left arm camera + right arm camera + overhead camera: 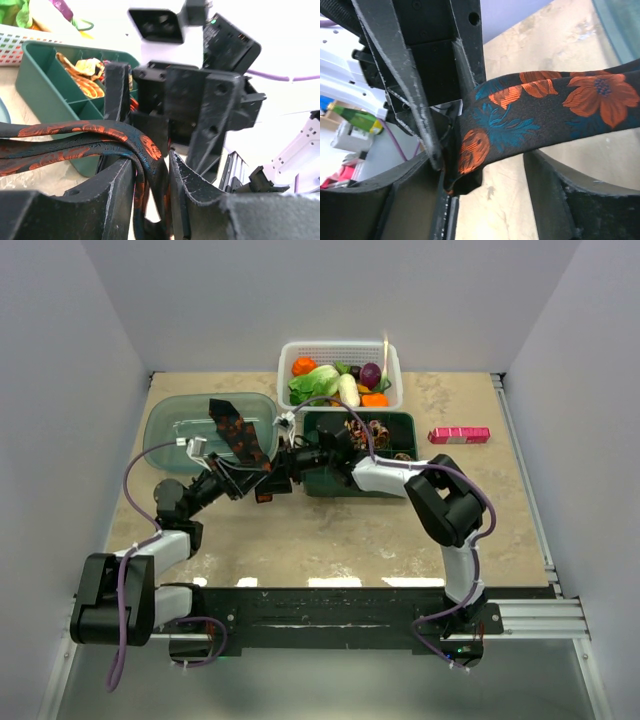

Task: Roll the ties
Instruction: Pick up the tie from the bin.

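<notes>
A long black tie with orange-red and teal flowers [232,428] runs from the clear bin down to where both grippers meet. My left gripper [263,480] [150,167] is partly open around folded loops of this tie [145,145]. Facing it, my right gripper [292,462] [482,165] is open. The tie [520,117] passes between its fingers, and the folded end rests against the left finger [415,195]. The other finger stands apart from the cloth. Small rolled ties [366,430] [82,75] in tan and orange lie in the green tray.
The green divided tray [340,486] [45,85] sits just to the right of the grippers. A clear plastic bin [170,430] stands at the left. A white basket [290,365] of toy vegetables is at the back. A pink box [459,435] lies at the right.
</notes>
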Controlling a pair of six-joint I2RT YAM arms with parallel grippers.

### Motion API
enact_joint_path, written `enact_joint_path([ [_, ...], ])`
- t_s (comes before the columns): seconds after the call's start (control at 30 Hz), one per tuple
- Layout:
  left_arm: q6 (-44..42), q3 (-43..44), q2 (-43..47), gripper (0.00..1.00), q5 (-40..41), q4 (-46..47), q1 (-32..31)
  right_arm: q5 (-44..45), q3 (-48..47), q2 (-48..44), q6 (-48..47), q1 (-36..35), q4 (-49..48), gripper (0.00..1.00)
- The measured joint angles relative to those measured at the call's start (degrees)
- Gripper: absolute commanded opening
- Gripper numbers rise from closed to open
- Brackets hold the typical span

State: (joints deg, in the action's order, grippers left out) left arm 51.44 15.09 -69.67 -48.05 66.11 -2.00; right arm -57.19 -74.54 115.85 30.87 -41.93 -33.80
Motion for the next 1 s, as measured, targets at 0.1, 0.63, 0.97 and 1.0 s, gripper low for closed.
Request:
enact_joint_path([
  [0.1,1.22,0.00,-0.46,0.38,-0.20,2.27,0.00,-0.90,-0.02,1.11,2.99,-0.52,-3.28,0.57],
  [0.63,-1.92,3.85,2.21,1.00,7.61,-9.88,1.42,-0.44,-1.70,0.96,10.32,-0.90,-9.35,0.00],
  [0.97,-11.10,16.96,18.43,1.00,17.05,-35.34,0.48,23.41,1.51,-9.68,11.74,0.66,-4.28,0.00],
  [1.0,-11.37,17.31,18.93,1.00,17.38,-35.95,0.48,26.73,1.92,-11.74,12.70,0.92,-3.61,0.00],
])
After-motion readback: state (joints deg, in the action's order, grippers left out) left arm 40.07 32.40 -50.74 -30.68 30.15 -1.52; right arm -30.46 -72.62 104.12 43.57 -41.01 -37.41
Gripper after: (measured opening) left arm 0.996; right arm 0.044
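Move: The tie's near end is still pinched in the left fingers, at that hand's own point. From the right hand it lies roughly 1 cm back, 1 cm left and 2 cm up, in the mouth of the half-open fingers. The clear bin, where the rest of the tie lies, is about 15 cm ahead, 13 cm left and 9 cm below the left hand. The green tray is some 11 cm ahead, 22 cm right and 8 cm below that hand. The right fingers shut on the tie's near end beside the left fingers, the hand easing up about 3 cm; the left then opens wide and lets go. The right hand, keeping its pinch, rises further and swings forward, turning some 30 degrees clockwise, while the left slips forward and left, then climbs about 10 cm clear. ##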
